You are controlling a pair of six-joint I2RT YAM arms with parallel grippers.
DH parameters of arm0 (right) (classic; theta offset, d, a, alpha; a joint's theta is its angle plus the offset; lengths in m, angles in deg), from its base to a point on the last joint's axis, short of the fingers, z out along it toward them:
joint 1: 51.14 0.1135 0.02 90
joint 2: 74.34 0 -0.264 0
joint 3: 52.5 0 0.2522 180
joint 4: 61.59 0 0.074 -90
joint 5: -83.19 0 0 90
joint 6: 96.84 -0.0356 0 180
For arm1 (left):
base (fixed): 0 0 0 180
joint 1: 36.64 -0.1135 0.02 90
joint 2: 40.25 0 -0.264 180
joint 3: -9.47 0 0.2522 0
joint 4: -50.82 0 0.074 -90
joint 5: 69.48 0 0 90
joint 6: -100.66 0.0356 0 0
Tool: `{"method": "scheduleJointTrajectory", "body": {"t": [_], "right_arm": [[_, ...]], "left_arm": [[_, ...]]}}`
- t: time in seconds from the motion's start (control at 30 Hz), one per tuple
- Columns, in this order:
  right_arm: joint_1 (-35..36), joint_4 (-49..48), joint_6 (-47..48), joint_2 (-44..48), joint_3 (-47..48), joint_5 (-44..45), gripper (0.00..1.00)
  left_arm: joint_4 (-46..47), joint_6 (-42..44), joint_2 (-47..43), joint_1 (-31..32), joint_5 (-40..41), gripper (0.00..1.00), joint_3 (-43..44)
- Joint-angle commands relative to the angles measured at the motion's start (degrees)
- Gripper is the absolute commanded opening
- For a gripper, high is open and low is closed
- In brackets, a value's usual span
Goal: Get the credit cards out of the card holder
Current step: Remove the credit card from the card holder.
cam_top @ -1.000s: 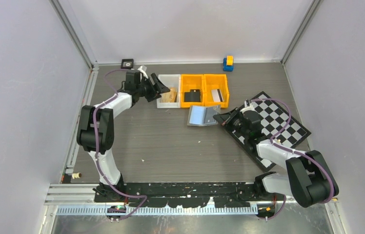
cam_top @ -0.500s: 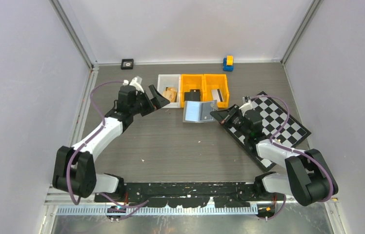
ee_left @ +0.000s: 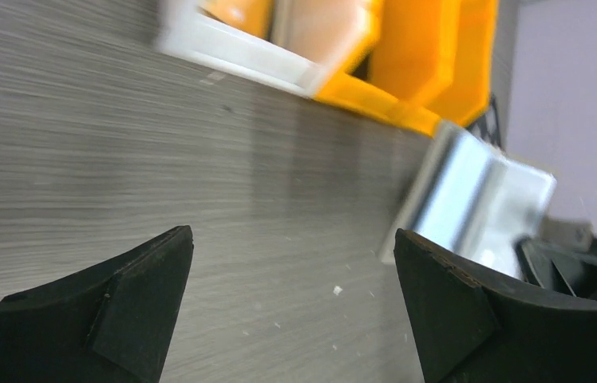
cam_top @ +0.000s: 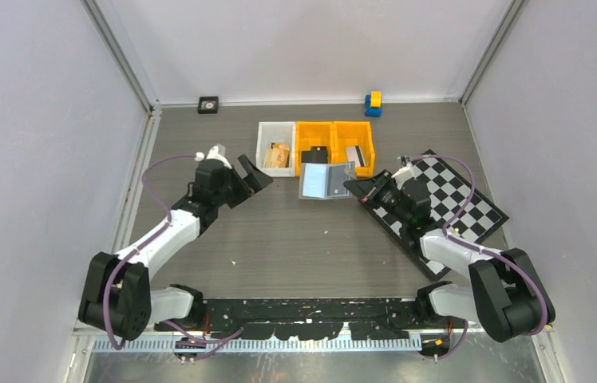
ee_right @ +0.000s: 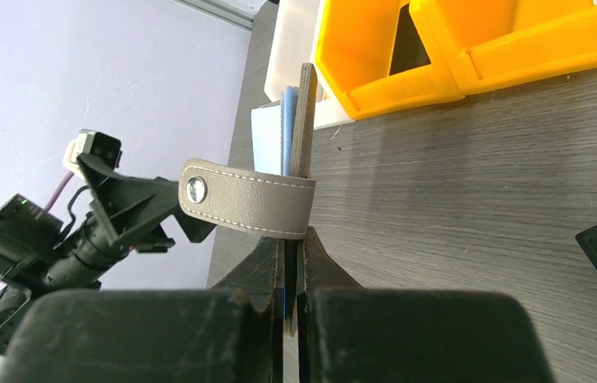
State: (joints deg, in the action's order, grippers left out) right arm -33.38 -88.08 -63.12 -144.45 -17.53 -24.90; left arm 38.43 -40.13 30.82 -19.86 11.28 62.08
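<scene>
The grey card holder (cam_top: 323, 182) is held open in the air just in front of the bins, its pale blue-grey inside facing up. My right gripper (cam_top: 357, 190) is shut on its right edge; the right wrist view shows the jaws pinching the grey flap (ee_right: 305, 120) below the snap strap (ee_right: 247, 203). My left gripper (cam_top: 251, 174) is open and empty, left of the holder, which shows ahead of it in the left wrist view (ee_left: 471, 203). An orange card (cam_top: 279, 154), a black card (cam_top: 317, 155) and a silvery card (cam_top: 352, 154) lie in the bins.
A white bin (cam_top: 263, 159) and two orange bins (cam_top: 334, 152) stand in a row at the back. A chessboard mat (cam_top: 459, 207) lies under the right arm. A blue-and-yellow block (cam_top: 373, 103) and a small black square (cam_top: 208, 104) sit by the back wall.
My left gripper has drawn back from the white bin toward the near left, open. My right gripper has raised the card holder slightly.
</scene>
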Motion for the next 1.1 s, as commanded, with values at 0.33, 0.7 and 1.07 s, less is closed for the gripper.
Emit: {"method": "scheduleJointTrajectory", "body": {"t": [0.33,0.7,1.07], "right_arm": [[-0.1,-20.26,-7.99,-7.53,0.42,-9.09,0.0],[-0.09,-25.32,-9.29,-9.94,0.85,-12.05,0.01],[0.52,-25.1,-9.03,-10.18,1.7,-12.97,0.01]], "left_arm": [[18.64,9.54,-4.39,18.12,-4.77,1.0,-4.84],[22.78,6.0,3.08,18.11,-8.85,1.0,-3.46],[22.03,5.26,5.53,17.99,-8.61,1.0,-2.51]]}}
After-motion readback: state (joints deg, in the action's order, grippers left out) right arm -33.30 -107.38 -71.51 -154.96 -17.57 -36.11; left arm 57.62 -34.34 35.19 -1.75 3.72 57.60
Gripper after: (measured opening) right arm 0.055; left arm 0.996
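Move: The open card holder, pinched by the right hand at its right edge, has its middle about 20 cm to the right of the left hand, 3 cm back and a couple of centimetres higher; from the right hand it lies some 6 cm left and 1 cm ahead, at the same height. From the left hand, the white bin stands about 13 cm ahead and 6 cm right, the middle orange bin 13 cm ahead and 16 cm right, both roughly 11 cm lower. The card holder's near left corner is what the left hand closes in on: fingers wide open, it sweeps about 12 cm right and 6 cm back, rising a little and sinking again, while turning clockwise and lifting its fingertips slightly. The right hand keeps its pinch and brings the holder some 3 cm left and a little up to meet it, turning about 10 degrees counter-clockwise and raising its left side. ##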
